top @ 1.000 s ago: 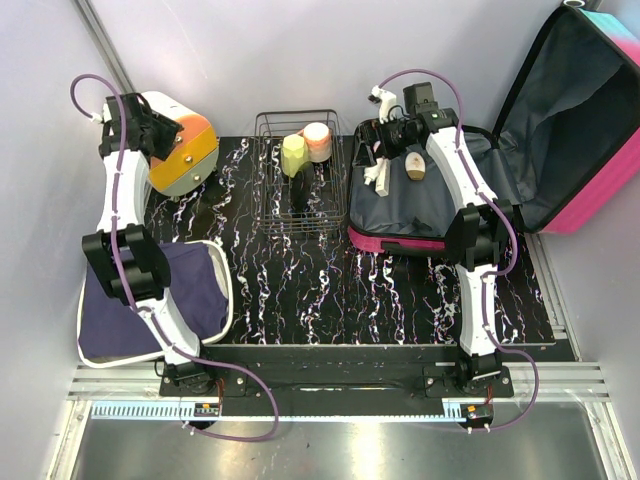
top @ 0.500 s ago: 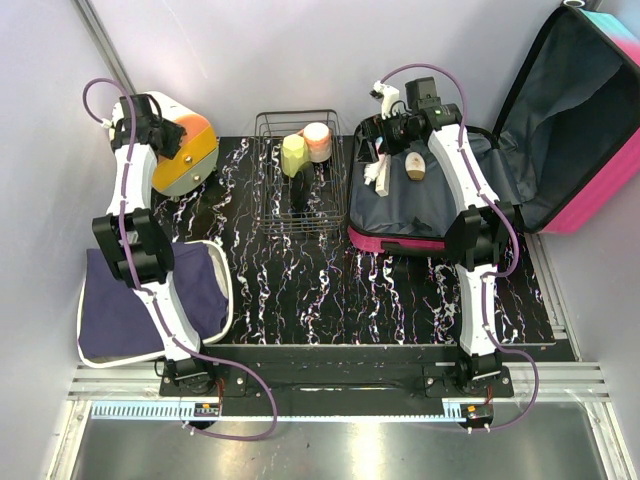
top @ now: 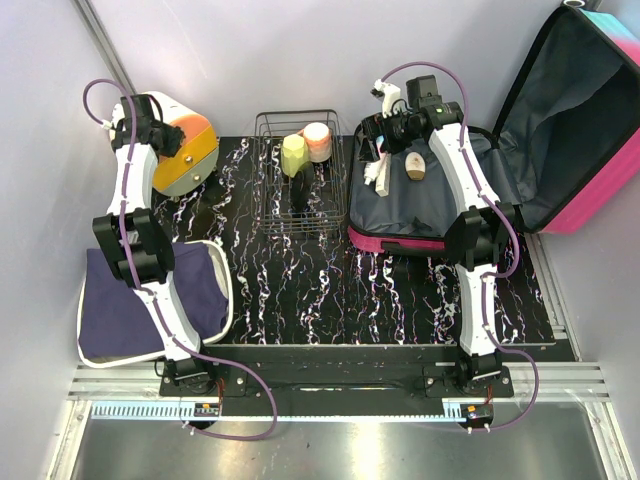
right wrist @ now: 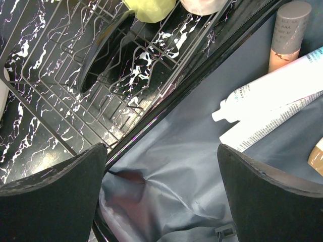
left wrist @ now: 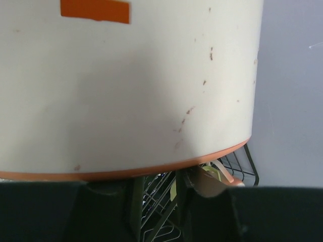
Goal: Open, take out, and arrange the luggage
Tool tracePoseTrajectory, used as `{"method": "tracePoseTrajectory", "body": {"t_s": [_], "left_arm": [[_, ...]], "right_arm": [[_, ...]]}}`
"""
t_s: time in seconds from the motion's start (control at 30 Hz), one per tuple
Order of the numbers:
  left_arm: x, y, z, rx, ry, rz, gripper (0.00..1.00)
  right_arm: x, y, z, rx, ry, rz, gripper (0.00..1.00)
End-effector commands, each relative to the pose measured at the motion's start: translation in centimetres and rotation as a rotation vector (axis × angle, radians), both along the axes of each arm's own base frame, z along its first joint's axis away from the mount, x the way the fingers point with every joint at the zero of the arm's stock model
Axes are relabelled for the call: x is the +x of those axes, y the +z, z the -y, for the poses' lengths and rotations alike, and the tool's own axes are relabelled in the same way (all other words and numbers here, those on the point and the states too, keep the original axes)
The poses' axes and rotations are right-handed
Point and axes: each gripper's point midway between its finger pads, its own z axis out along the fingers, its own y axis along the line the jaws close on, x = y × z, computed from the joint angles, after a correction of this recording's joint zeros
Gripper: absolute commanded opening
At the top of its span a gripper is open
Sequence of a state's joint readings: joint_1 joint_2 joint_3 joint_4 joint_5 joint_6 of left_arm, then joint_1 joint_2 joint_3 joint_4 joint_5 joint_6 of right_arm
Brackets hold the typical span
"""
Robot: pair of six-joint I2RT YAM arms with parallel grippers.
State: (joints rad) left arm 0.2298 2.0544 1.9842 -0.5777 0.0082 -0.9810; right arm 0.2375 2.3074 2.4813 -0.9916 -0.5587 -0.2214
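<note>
The luggage (top: 395,243) lies open at the right of the mat, its pink lid (top: 590,110) leaning on the wall. Its grey lining (right wrist: 166,171) holds two white tubes (right wrist: 272,96) and a beige bottle (right wrist: 287,35). My right gripper (top: 378,135) hovers open over the luggage's back left corner; in the right wrist view this gripper (right wrist: 161,151) has only lining between its fingers. My left gripper (top: 150,128) is at the white-and-orange round box (top: 185,150). Seen from the left wrist, this gripper (left wrist: 156,184) shows a narrow gap just under the box's (left wrist: 126,85) orange rim.
A wire basket (top: 262,170) stands mid-back with a yellow-green cup (top: 293,155), a pink cup (top: 317,140) and a dark object inside. A white-rimmed tray with navy cloth (top: 150,300) lies at the near left. Walls close in behind and at both sides.
My left arm has moved a little to the right at the round box and its jaws have narrowed. The right gripper has shifted slightly toward the back and stays wide.
</note>
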Motion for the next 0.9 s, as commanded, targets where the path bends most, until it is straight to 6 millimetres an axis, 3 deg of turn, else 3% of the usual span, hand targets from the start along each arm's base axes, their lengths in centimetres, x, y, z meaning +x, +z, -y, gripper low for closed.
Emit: {"method": "tracePoseTrajectory", "body": {"t_s": [0.0, 0.27, 0.53, 0.7, 0.87], "left_arm": [[1.4, 1.7, 1.7, -0.006, -0.059, 0.076, 0.00], [0.9, 2.5, 7.9, -0.068, -0.179, 0.108, 0.00], [0.2, 2.8, 12.3, -0.120, -0.246, 0.115, 0.00], [-1.5, 3.1, 13.0, -0.138, -0.247, 0.090, 0.00], [-4.4, 1.6, 14.6, -0.173, -0.276, 0.032, 0.01]], "right_arm": [[0.3, 1.4, 0.1, -0.008, 0.004, 0.048, 1.00], [0.0, 1.2, 0.2, -0.021, 0.017, 0.050, 1.00], [-0.4, 1.1, 0.5, -0.027, 0.022, 0.048, 1.00], [-0.4, 1.3, 0.7, -0.026, 0.027, 0.054, 1.00], [-0.3, 1.2, 0.7, -0.017, 0.038, 0.056, 1.00]]}}
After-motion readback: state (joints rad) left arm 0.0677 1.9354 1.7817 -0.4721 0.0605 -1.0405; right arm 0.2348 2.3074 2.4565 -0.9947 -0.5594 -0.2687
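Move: The left fingers already hold the knob of the orange top drawer. The drawer cabinet's middle lies about 6 cm to their left, 5 cm farther out and 7 cm lower. The dish rack stands some 30 cm to their right, 7 cm back and 14 cm down. From the idle right hand the knob is roughly 46 cm to the left, 3 cm ahead, about level. Keeping its pinch on the drawer knob, the left hand pulls about 10 cm right, towards the rack. ##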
